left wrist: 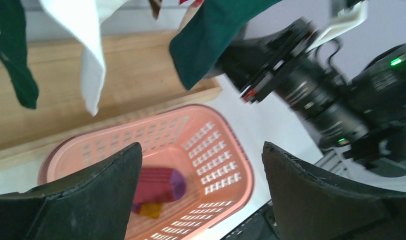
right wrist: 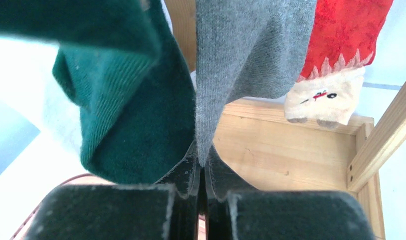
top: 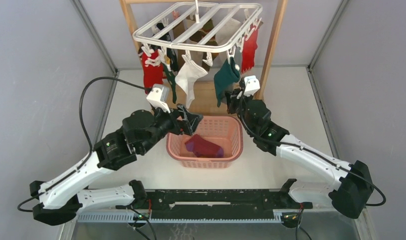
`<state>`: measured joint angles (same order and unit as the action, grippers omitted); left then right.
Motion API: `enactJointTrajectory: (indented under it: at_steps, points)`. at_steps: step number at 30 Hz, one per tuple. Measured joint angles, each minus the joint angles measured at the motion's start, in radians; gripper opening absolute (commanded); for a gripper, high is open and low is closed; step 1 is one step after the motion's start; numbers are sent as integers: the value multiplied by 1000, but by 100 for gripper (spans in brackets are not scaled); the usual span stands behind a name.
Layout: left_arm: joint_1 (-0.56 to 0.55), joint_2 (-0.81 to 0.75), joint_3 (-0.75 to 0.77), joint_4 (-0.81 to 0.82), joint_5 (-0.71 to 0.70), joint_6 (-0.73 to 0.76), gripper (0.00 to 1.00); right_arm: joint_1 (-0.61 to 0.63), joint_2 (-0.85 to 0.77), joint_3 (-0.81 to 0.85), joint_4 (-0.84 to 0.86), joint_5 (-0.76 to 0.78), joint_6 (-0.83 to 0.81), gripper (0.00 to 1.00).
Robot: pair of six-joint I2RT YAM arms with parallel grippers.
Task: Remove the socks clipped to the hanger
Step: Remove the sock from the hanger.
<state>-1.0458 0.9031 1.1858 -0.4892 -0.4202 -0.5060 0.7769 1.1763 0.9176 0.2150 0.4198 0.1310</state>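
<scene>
The white hanger [top: 191, 47] hangs at the back with several socks clipped to it: a red one [top: 152, 72], a white one [top: 190, 77], a dark green one [top: 225, 77] and another red one [top: 249, 47]. My right gripper [top: 234, 97] is under the green sock. In the right wrist view the right gripper [right wrist: 201, 162] is shut on the tip of a grey sock [right wrist: 251, 60], beside the green sock [right wrist: 131, 115]. My left gripper [left wrist: 201, 150] is open over the pink basket [left wrist: 226, 150] with nothing between its fingers.
A magenta sock [top: 205, 147] lies in the pink basket [top: 203, 161] between the two arms. The hanger hangs from a light wooden rack [top: 273, 45] whose flat wooden base [right wrist: 291, 145] sits behind the basket. Grey walls close in both sides.
</scene>
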Motion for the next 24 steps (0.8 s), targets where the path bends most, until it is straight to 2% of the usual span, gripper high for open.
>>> enactJointTrajectory:
  at_steps: [7, 15, 24]
  points:
    - [-47, 26, 114, 0, 5, 2, 92, 111, -21, -19, -2, 119, -61, 3]
    - [-51, 4, 124, -26, -21, 8, 92, 249, -13, -21, 23, 219, -154, 3]
    - [-51, -43, 153, -65, -70, 18, 93, 342, 119, 42, 55, 280, -247, 0]
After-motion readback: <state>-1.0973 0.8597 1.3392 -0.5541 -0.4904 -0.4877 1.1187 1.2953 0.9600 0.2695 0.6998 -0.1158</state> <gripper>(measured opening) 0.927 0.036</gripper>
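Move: The right hand is shut on the lower end of the grey sock, which runs up from the fingers to its clip; its middle is about 3 cm ahead, 2 cm right and 8 cm above. The pink basket is some 10 cm back and 10 cm left, 24 cm below. The teal sock hangs 2 cm ahead, 3 cm left and 6 cm up; the white sock 4 cm ahead, 14 cm left, 7 cm up. From the left hand the basket lies 4 cm ahead, 2 cm right, 30 cm below. The right hand keeps its pinch on the grey sock and pulls it sideways from its clip towards the basket, going about 7 cm left and 5 cm back almost level, mostly back at first and then mostly left, while it rolls some 15 degrees, left side down, and pushes the teal sock along to the left. The empty left hand, fingers still wide open, rises about 6 cm away from the basket, easing slightly back and right and then left. ##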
